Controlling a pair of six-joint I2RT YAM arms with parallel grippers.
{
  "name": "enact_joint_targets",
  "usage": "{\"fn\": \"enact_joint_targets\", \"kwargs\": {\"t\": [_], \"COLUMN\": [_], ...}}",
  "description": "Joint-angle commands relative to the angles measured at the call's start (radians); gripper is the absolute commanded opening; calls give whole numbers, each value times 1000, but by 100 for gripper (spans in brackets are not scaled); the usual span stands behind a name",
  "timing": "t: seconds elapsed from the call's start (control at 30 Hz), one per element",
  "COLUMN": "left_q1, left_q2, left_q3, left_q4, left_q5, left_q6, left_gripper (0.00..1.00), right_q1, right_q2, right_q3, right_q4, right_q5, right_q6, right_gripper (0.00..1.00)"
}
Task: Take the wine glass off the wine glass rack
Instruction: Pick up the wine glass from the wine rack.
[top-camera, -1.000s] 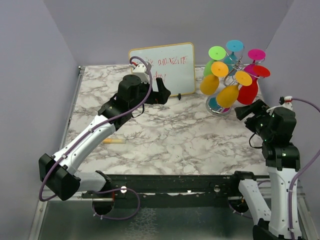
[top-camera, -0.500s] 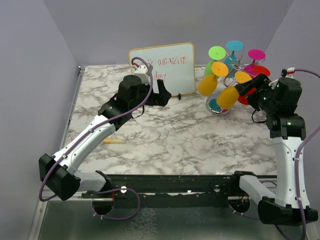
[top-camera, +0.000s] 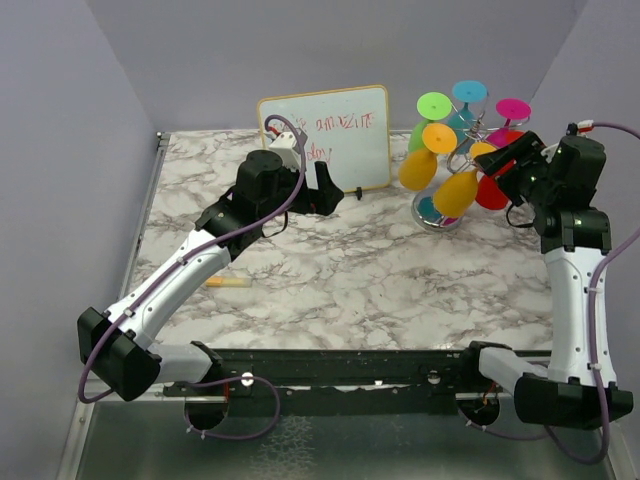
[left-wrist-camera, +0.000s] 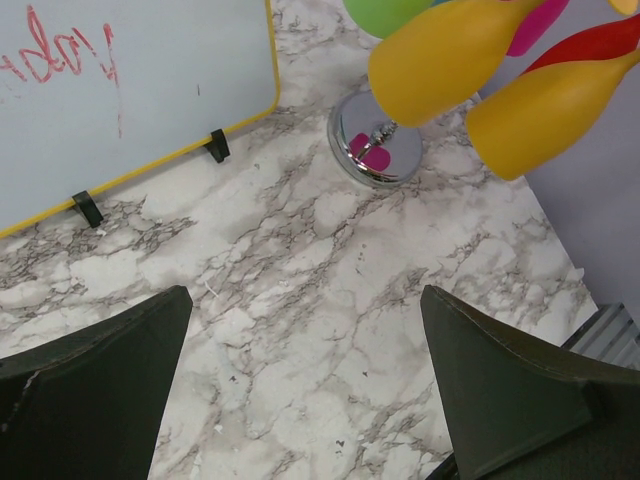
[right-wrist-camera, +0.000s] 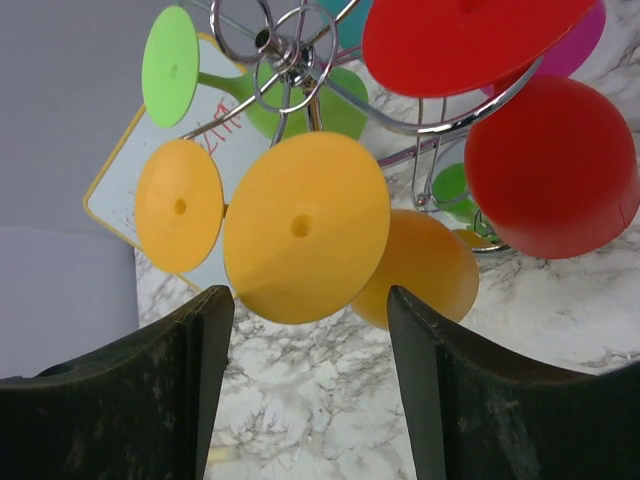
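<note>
The wine glass rack (top-camera: 437, 212) stands at the back right, a silver wire stand on a shiny round base (left-wrist-camera: 377, 150), its wire hub (right-wrist-camera: 285, 50) high in the right wrist view. Several coloured wine glasses hang on it upside down. My right gripper (top-camera: 503, 163) is open at the rack's right side. The nearest yellow glass's foot (right-wrist-camera: 305, 228) sits just beyond its fingertips, with its bowl (right-wrist-camera: 420, 268) behind, and nothing is held (right-wrist-camera: 308, 300). A red glass (right-wrist-camera: 550, 165) hangs to its right. My left gripper (top-camera: 325, 190) is open and empty over the table (left-wrist-camera: 305, 300).
A whiteboard (top-camera: 325, 135) with red writing stands at the back centre, just behind the left gripper. A yellow pen (top-camera: 228, 283) lies on the marble table (top-camera: 380, 270) at left. Purple walls close the back and sides, and the right wall is close to the rack.
My right arm has risen and swung in from the front right to the rack, bringing its open gripper up to the yellow glass's foot. The left arm has not moved.
</note>
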Motion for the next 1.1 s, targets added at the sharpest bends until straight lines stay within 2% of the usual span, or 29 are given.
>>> {"fn": "enact_joint_targets", "kwargs": {"t": [0.0, 0.17, 0.47, 0.83, 1.07], "left_q1": [5, 4, 4, 4, 4], "left_q2": [7, -3, -9, 27, 72], "left_q3": [6, 4, 7, 14, 38], "left_q4": [-2, -4, -4, -2, 7], "left_q5": [50, 37, 52, 71, 108], "left_q6": [-7, -5, -20, -52, -61], "left_gripper": [99, 99, 99, 99, 99], "right_q1": [-61, -114, -226, -295, -322], "right_q2": [26, 9, 12, 5, 4], "right_q3": [8, -39, -140, -233, -276], "right_q4": [57, 130, 251, 391, 417], "right_q5": [-131, -192, -357, -526, -574], "right_q6": [33, 45, 143, 260, 300], "right_gripper": [67, 66, 55, 43, 27]}}
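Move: The foot of the near yellow wine glass hangs almost at the right fingertips, about 4 cm ahead of the hand, 1 cm to its right and about level. The red glass's foot is some 8 cm to the right and 5 cm ahead, the other yellow foot some 8 cm to the left and 8 cm ahead, and the rack's centre post 10 cm ahead and 1 cm to the left. From the left hand, the near yellow foot lies about 36 cm right, 5 cm ahead and 5 cm higher. The right hand makes a short, curving approach to the foot of the near yellow glass, going some 2 cm to the right and nearly as far forward while sinking about 1 cm, then all but stops. All the while it rolls about 20 degrees, left side up, and its fingers close from about two-thirds open to about a third, bringing one above and the other below the near edge of the foot disc, though a firm touch can't be seen. ##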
